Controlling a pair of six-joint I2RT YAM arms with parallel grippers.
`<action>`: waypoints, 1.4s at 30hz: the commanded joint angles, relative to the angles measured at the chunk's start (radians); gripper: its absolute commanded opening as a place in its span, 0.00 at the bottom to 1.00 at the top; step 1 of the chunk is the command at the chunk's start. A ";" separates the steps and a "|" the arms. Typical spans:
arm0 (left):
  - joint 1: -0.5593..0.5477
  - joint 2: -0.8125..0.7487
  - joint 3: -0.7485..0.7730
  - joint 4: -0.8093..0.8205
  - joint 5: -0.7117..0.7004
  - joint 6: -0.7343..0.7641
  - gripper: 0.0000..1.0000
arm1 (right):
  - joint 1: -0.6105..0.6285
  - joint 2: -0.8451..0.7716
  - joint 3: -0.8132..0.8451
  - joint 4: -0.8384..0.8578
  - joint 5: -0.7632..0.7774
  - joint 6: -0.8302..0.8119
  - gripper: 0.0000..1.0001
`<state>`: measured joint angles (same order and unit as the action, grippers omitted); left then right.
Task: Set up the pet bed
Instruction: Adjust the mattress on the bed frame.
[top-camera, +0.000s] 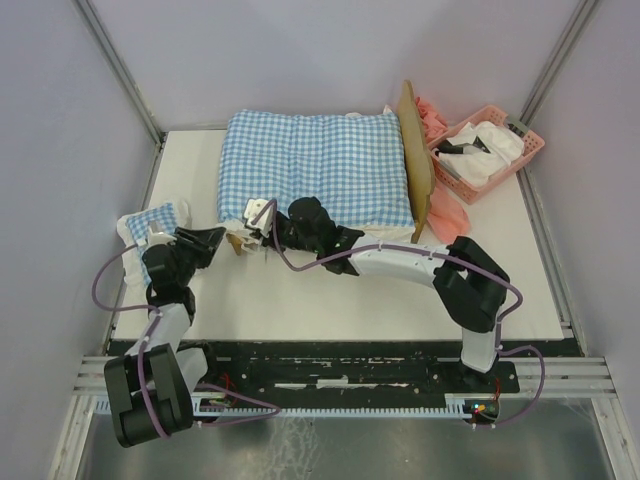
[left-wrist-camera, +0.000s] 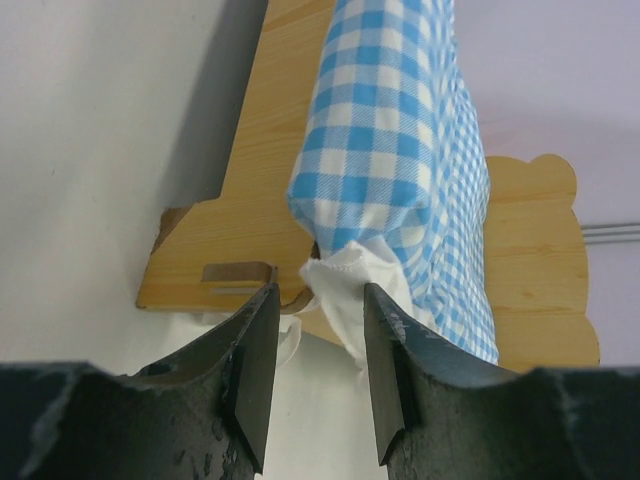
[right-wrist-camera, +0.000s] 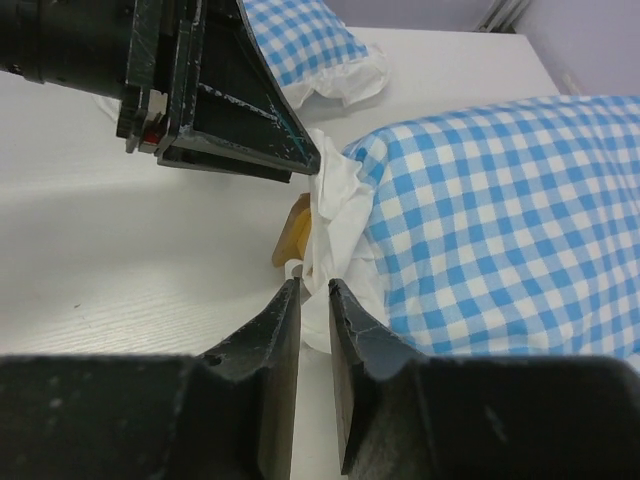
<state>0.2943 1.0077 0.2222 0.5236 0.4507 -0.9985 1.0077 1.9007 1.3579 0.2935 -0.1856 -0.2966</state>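
Observation:
The pet bed (top-camera: 418, 170) lies on the white table with its wavy light-wood headboard at the right. A blue-and-white checked cushion (top-camera: 315, 165) covers its base. My left gripper (top-camera: 228, 242) is at the bed's near-left corner. In the left wrist view that gripper (left-wrist-camera: 320, 295) is open, and the cushion's white frill (left-wrist-camera: 345, 285) hangs by its right finger, in front of the wooden rail (left-wrist-camera: 250, 200). My right gripper (right-wrist-camera: 315, 285) reaches the same corner from the right, jaws narrowly apart, with the frill (right-wrist-camera: 335, 215) between the tips. The wooden corner (right-wrist-camera: 293, 240) pokes out beside it.
A small checked pillow (top-camera: 150, 222) lies at the table's left edge, behind my left arm. A pink basket (top-camera: 487, 150) with white and dark items stands at the back right, next to some pink fabric (top-camera: 432, 115). Grey walls close in the back and sides.

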 joint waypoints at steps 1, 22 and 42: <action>-0.007 0.015 0.066 0.072 -0.020 0.017 0.46 | 0.004 -0.071 -0.045 0.092 -0.001 0.032 0.25; -0.035 -0.038 0.206 -0.476 -0.169 0.096 0.03 | -0.004 -0.047 -0.093 0.144 0.089 0.010 0.23; -0.036 0.112 0.277 -0.579 -0.300 0.218 0.05 | -0.003 -0.005 -0.142 0.132 0.176 -0.077 0.59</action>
<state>0.2478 1.0996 0.4839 0.0166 0.2447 -0.8593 1.0058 1.9301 1.2369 0.3954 0.0158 -0.2913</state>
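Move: The loose white frill at the mattress's near-left corner sits just beyond the left hand's half-open fingers, about 2 cm ahead and 1 cm up; from the right hand it is some 7 cm left and about level. The bed frame's corner post is roughly 3 cm right of the left hand and 6 cm lower, the small pillow some 17 cm left and 10 cm lower. The frill along the near edge lies about 3 cm ahead of and 6 cm below the right hand. The corner frill is met by the left hand, which eases forward and up a couple of centimetres, shuts its fingers on the cloth, then draws it back and down about 4 cm beside the frame's corner, shifting slightly left and tipping the fingers down some 20 degrees. The right hand bobs slightly and shifts right, then goes down and forward over the near-edge frill, opening wider and turning a little clockwise. ##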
